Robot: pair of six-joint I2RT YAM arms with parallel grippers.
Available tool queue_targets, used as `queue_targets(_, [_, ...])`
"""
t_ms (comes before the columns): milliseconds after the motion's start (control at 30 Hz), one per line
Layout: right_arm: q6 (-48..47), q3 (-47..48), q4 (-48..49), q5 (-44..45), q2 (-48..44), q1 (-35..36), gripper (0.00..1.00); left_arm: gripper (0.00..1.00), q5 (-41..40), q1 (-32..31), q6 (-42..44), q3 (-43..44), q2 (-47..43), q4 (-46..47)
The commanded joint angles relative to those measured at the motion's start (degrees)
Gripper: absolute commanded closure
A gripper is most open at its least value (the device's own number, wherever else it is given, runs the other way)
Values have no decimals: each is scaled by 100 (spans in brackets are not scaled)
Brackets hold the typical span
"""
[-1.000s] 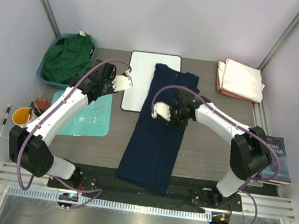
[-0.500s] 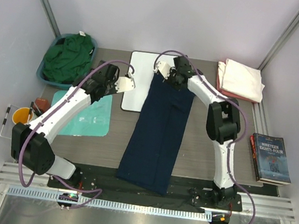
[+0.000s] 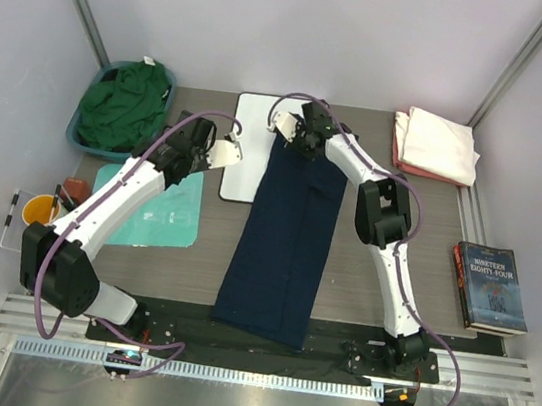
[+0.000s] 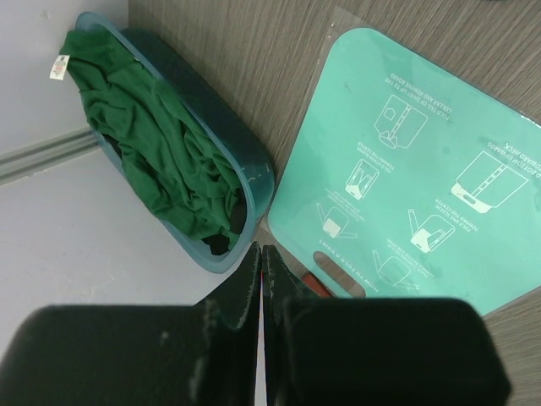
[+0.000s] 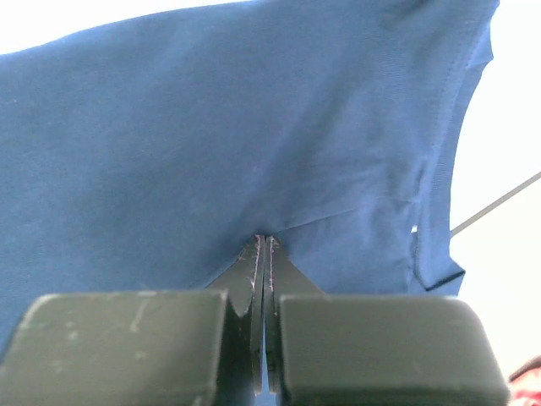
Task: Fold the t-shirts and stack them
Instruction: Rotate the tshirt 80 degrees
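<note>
The navy t-shirt (image 3: 285, 235) lies folded into a long narrow strip from the table's back to its front edge. My right gripper (image 3: 299, 132) is at the strip's far end. In the right wrist view it (image 5: 264, 239) is shut, with the blue cloth (image 5: 211, 127) puckered at its tips. My left gripper (image 3: 220, 151) hangs by the white board's left edge, shut (image 4: 262, 250) on nothing. The green t-shirt (image 3: 124, 102) is bunched in the blue bin (image 4: 254, 173). A cream t-shirt (image 3: 443, 143) lies folded on a salmon-pink one (image 3: 399, 140) at the back right.
The white board (image 3: 253, 150) lies partly under the navy strip. A teal mat (image 3: 154, 209) is left of centre, with an orange cup (image 3: 40, 209) and a red object (image 3: 73, 185) beside it. A book (image 3: 489, 286) rests at the right edge.
The right gripper went from the middle of the navy strip to its far end and shut there. The left gripper shut and barely shifted.
</note>
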Motion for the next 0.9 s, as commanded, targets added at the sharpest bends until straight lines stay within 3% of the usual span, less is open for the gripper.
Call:
queue_targets(0, [-28,798,-71,-70,762,-106,99,100,-231,-9,68,94,24,90])
queue_targets(167, [-290,1661,271,53,1379,-203,99,100,-354,-9,121,156,68,98])
queue_targets(333, [-1291,1064,2763,492,1606,-221,99,100,-486,-17,24,235,208,195])
queue_targets(367, [-1415,1151,3551,693,1730,-221,99,100,-512,-9,7,244,235,238])
queue_targets(467, [-1653,2125,4443,993,2459,-221,99,100,-600,-9,-20,148,323,431])
queue_targets(533, [-1592,2250,5085,1229,2479,-203,99,100,-601,-17,-11,-45,253,633])
queue_targets(600, [-1434,1866,5921,1362,2120,-177,99,99,-487,-9,15,-300,-18,1107])
queue_targets(633, [-1355,1089,6184,1398,1778,-177,98,96,-242,-9,137,-545,-124,1196])
queue_targets(667, [-1233,620,6587,1398,1079,-142,80,89,-127,-9,165,-660,-238,1406])
queue_targets(767, [-768,-1076,6539,978,-146,-133,34,61,417,-9,366,-1048,-669,1706])
queue_targets(800, [-696,-1507,6408,793,-994,-133,27,58,593,-9,445,-1109,-775,1715])
queue_targets(867, [-625,-2528,5822,137,-1763,-115,6,49,1049,-35,804,-1329,-1003,1829])
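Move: The right hand's shut fingertips are already down on the long, folded navy t-shirt, near its far end; its middle lies about 23 cm back and 2 cm left. The whiteboard's middle is some 9 cm left and 3 cm back, and the white folded stack about 33 cm right and 4 cm ahead. From the raised left hand, the t-shirt's middle is roughly 25 cm right, 13 cm back and 17 cm below. Shut right fingertips drag the t-shirt forward about 15 cm, then open, rise and draw back; left fingers open. ##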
